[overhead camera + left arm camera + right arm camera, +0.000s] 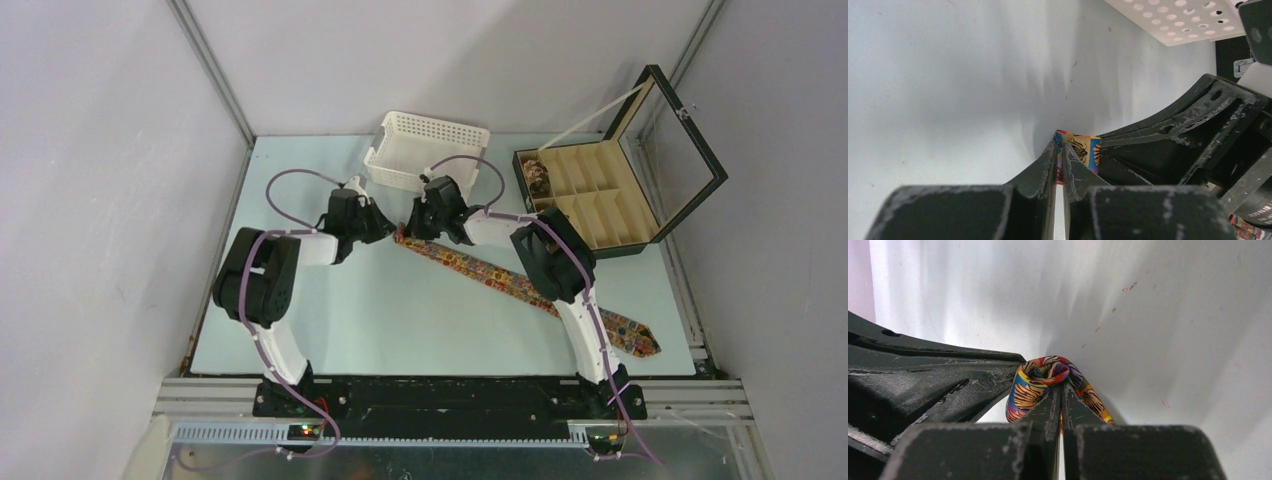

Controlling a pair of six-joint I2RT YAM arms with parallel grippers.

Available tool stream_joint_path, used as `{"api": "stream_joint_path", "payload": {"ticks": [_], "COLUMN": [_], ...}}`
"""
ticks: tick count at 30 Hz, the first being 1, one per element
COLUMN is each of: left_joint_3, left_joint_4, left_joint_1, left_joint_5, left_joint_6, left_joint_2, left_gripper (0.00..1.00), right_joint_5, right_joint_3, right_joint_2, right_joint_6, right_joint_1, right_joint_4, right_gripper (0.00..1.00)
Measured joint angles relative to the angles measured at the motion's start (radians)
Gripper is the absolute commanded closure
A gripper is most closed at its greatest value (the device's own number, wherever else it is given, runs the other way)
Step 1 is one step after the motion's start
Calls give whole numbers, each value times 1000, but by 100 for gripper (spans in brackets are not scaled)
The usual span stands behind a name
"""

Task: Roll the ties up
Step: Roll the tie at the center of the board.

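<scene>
A patterned red, orange and yellow tie (pixel 500 277) lies diagonally across the table, its wide end (pixel 635 336) at the near right and its narrow end curled up at the middle. My left gripper (pixel 385 232) is shut on that narrow end; in the left wrist view the tie's fold (pixel 1082 148) pokes out beyond the fingertips. My right gripper (pixel 418 230) is shut on the same curled end (pixel 1043 372) from the other side, the fabric looping over its tips. A rolled tie (pixel 536 176) sits in the black box's far left compartment.
A white perforated basket (pixel 428 146) stands just behind both grippers. The black compartmented box (pixel 598 196) with its glass lid (pixel 672 135) raised is at the back right. The right arm's forearm crosses over the tie's middle.
</scene>
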State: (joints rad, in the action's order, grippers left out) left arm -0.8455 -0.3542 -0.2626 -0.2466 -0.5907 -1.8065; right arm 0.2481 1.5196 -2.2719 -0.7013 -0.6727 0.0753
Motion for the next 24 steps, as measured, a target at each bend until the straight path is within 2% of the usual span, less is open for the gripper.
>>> {"api": "stream_joint_path", "payload": {"ticks": [2,7,9,18,24], "left_joint_3": [1,1,1,2,2], "left_joint_4": [1,2,2,3,6], "left_joint_1": [0,-9,-15,-35,-42], "left_joint_5": [0,1,8,8,13], "left_joint_6": [0,1,7,19,27], "left_joint_2": [7,21,24,27,27], "left_gripper": [88,88,88,89,89], "right_joint_5": [0,0,0,-43,-82], "right_joint_3": [0,0,-8,-106,-148], "right_joint_2": [0,0,2,83,141], "right_joint_6": [0,-2,-3,20,49], "right_joint_1": [0,0,0,3,3], "right_joint_4": [0,3,14,11,-30], "right_gripper": [97,84,81,75,77]}}
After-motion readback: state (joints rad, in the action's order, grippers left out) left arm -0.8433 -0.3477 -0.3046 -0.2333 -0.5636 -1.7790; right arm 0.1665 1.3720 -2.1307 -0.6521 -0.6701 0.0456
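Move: The tie's roll sits right at both hands: its middle is about 1 cm right of the left hand point and 1 cm below, and some 2 cm left of the right. The flat strip that the right hand goes for next lies about 4 cm to its right, 2 cm back and 1 cm below; the white basket's middle is about 17 cm ahead and 3 cm left of the right hand. The right fingers, shut on the strip beside the roll, first open about a quarter and release it, then draw some 3.5 cm right and 1.5 cm back along the strip, away from the roll, rising about 1 cm at the end. The left hand, fingers still nearly shut and tips still on the roll, lifts about 1 cm, then follows about 1.5 cm to the right. ##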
